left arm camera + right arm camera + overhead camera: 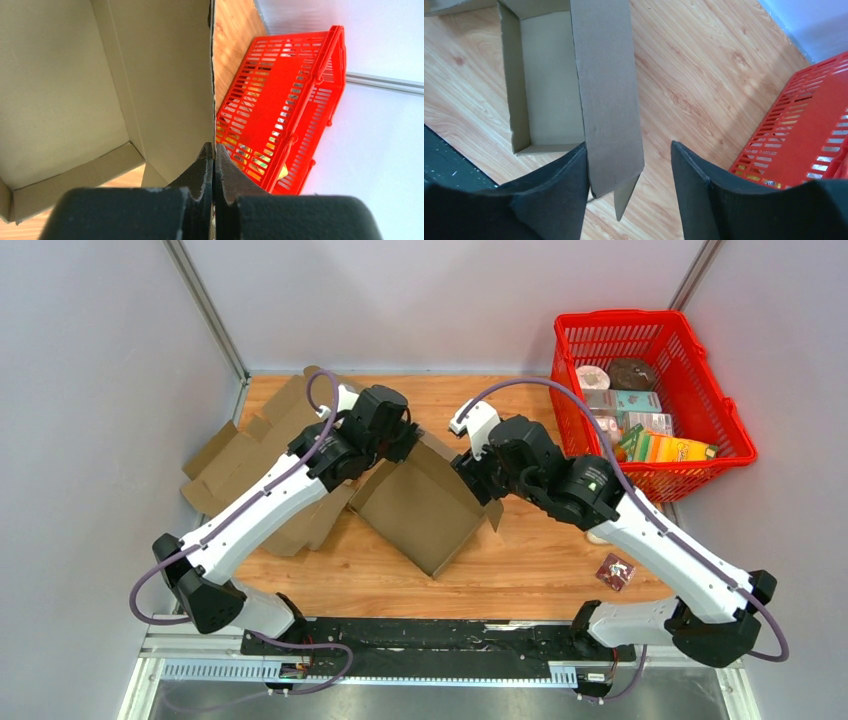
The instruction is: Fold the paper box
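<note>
A brown paper box (pixel 425 508) lies partly formed in the middle of the wooden table, its open side up. My left gripper (pixel 408 443) is shut on the box's far wall; in the left wrist view its jaws pinch the wall's thin edge (pixel 212 100). My right gripper (pixel 476 476) is open at the box's right side. In the right wrist view a long cardboard flap (pixel 606 90) lies against its left finger (pixel 566 185), with the right finger (pixel 696 180) well apart from it.
A red basket (pixel 650 390) full of packaged goods stands at the back right. Flat cardboard sheets (pixel 250 455) lie at the left under my left arm. A small dark wrapper (pixel 615 570) lies on the table near my right arm.
</note>
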`<action>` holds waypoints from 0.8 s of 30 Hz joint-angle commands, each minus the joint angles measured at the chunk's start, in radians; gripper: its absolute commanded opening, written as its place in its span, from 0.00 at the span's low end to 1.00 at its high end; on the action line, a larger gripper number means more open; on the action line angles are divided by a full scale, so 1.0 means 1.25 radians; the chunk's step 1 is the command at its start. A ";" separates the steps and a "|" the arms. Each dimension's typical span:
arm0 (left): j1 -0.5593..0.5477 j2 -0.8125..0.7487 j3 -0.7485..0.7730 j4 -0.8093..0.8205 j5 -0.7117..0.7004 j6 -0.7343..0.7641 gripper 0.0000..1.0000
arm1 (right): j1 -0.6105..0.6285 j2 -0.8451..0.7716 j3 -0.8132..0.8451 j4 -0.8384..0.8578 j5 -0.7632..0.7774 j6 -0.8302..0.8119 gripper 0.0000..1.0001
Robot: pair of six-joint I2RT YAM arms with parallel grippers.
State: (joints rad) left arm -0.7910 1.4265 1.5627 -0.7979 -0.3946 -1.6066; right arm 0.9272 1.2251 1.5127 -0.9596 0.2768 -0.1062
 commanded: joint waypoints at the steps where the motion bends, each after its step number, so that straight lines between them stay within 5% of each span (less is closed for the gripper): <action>1: 0.003 -0.050 -0.009 0.006 0.014 -0.002 0.00 | 0.003 0.037 0.029 0.039 0.071 -0.021 0.54; 5: 0.009 -0.065 -0.032 0.043 0.035 0.042 0.00 | 0.003 0.034 0.011 0.075 0.071 -0.030 0.25; 7: 0.013 -0.091 -0.057 0.071 0.047 0.092 0.22 | 0.004 0.032 0.006 0.076 0.079 -0.046 0.00; 8: 0.013 -0.103 -0.071 0.086 0.046 0.124 0.35 | 0.002 0.032 -0.003 0.079 0.093 -0.052 0.00; 9: 0.013 -0.120 -0.085 0.098 0.047 0.158 0.66 | 0.002 0.030 -0.011 0.082 0.098 -0.068 0.00; 10: 0.015 -0.164 -0.123 0.106 0.058 0.238 0.75 | 0.003 0.025 -0.017 0.083 0.107 -0.077 0.00; 12: 0.023 -0.230 -0.177 0.152 0.070 0.352 0.77 | 0.002 0.013 -0.043 0.087 0.133 -0.094 0.00; 14: 0.036 -0.385 -0.318 0.250 0.117 0.620 0.77 | -0.004 -0.013 -0.057 0.091 0.139 -0.116 0.00; 18: 0.077 -0.630 -0.512 0.437 0.236 1.019 0.77 | -0.061 -0.075 -0.086 0.120 -0.005 -0.137 0.00; 21: 0.145 -0.608 -0.579 0.462 0.368 1.118 0.78 | -0.088 -0.101 -0.097 0.119 -0.090 -0.174 0.00; 24: 0.289 -0.476 -0.608 0.567 0.656 1.135 0.77 | -0.113 -0.117 -0.112 0.119 -0.137 -0.201 0.00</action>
State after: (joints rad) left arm -0.5941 0.6064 0.8742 -0.2794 -0.0120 -0.4389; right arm 0.8139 1.1255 1.3846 -0.8917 0.2325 -0.2825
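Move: The right hand, fingers part-open, straddles the right end of the raised lid's top edge, which lies about 1 cm ahead, 1 cm left and 1 cm below. The box tray's middle is some 4 cm back, 11 cm left and 18 cm below it; the red basket is roughly 18 cm ahead, 30 cm right and 10 cm lower. The left hand already has the lid edge in its shut fingers, the tray 13 cm back, 1 cm right and 18 cm below, the flat cardboard about 25 cm left, 3 cm back and 20 cm below. The right hand eases a centimetre or so forward, left and down while its fingers shut on the right end of the lid's top edge, then draws that edge about 4.5 cm to the right, dipping slightly and coming partly back up. Once that pinch is made, the left fingers open wide and let go of the lid, and the left hand pulls away from it about 11 cm left and 10 cm back, rising 3 cm only at the end as its fingers tip up some 50 degrees and swing clockwise. ##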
